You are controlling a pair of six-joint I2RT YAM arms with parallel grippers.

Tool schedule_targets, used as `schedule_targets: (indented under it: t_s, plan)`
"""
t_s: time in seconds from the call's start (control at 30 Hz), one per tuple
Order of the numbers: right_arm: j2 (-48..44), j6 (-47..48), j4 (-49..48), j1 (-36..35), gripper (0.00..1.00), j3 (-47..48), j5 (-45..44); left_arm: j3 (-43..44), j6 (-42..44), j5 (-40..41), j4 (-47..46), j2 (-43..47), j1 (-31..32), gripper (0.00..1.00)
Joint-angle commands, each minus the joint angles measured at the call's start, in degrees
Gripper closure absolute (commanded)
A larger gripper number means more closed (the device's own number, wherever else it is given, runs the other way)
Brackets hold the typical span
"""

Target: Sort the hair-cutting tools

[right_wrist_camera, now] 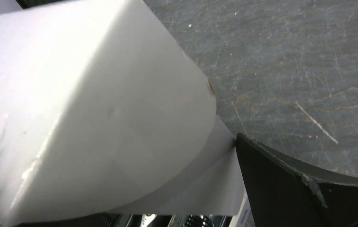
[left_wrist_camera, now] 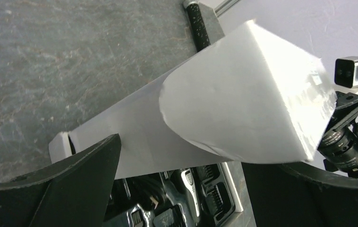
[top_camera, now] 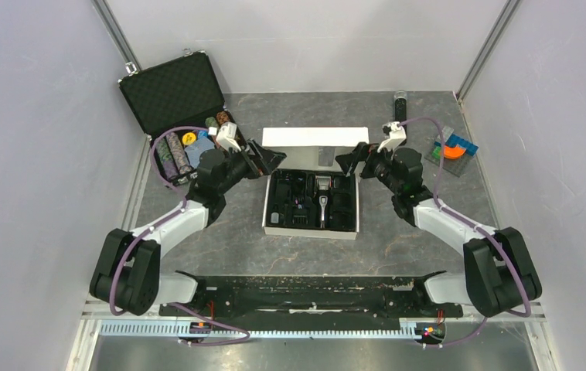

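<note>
The silver-and-black hair clipper lies in the black insert of a white box at the table's middle. Black comb attachments sit in slots beside it. The box's white lid is swung back behind it. My left gripper is open at the lid's left end and my right gripper is open at its right end. In the left wrist view the lid fills the space between the fingers, with the clipper and combs below. The right wrist view is mostly lid beside one finger.
An open black case with stacks of colourful chips stands at the back left. A thin black stick with a clear tip lies at the back right, and also shows as the stick. Coloured blocks sit at the right wall.
</note>
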State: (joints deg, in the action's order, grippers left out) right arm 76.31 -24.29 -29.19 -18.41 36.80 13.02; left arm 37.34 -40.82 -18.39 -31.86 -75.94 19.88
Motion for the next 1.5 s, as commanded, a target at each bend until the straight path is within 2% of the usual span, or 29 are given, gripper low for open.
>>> schedule_targets:
  t_s: [0.0, 0.67, 1.03, 1.13, 1.27, 1.37, 1.47]
  plan:
    - [-2.4, 0.1, -0.6, -1.6, 0.02, -4.1, 0.5, -3.8, 2.2, 2.9, -2.7, 2.4, 1.6, 0.0]
    - [-5.9, -2.8, -1.4, -5.4, 0.02, -13.8, -4.5, -15.0, -1.4, 7.0, -5.6, 7.9, 3.6, 0.0]
    - [-13.5, -1.3, 3.2, -6.1, 0.02, -17.3, -5.2, -21.1, -5.2, 6.4, -3.1, 18.0, 4.0, 0.0]
    - [-18.2, -0.2, 7.0, -6.1, 0.02, -18.5, -5.2, -22.0, -5.4, 7.5, 2.3, 25.3, 3.9, 0.0]
    - [-26.2, 0.6, 13.0, -6.1, 0.02, -20.6, -4.8, -18.9, -4.1, 10.6, 16.0, 36.0, 3.9, 0.0]
    - [-32.3, 1.7, 18.5, -6.1, 0.02, -20.2, -5.4, -14.1, -2.7, 12.7, 24.7, 40.4, 3.9, 0.0]
    - [-36.4, 3.3, 23.2, -6.1, 0.02, -17.6, -7.0, -8.6, -1.9, 14.9, 30.8, 40.4, 3.8, 0.0]
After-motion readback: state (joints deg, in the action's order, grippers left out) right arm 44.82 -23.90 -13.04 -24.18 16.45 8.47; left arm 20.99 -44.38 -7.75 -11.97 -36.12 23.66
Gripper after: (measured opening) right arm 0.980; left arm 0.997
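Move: The raised lid of the white box spans the gap between the hands. Its middle is about 10 cm right, 4 ahead and 5 below the left hand, and some 10 cm left, 2 ahead and 5 below the right. The clipper, in its tray, lies 5 cm back and 13 right of the left hand, 17 below. The black microphone stands about 23 cm farther out and 19 to the right of the right hand, down on the table. Still at the lid's two ends, with its side flaps between their wide-open fingers, both hands draw back towards the base and sink, the left about 6 cm, the right about 8. They then come free of the lid and keep backing off, 10 to 12 cm in all. The left swings outward and climbs briskly to just above its starting height; the right rises only a little. ##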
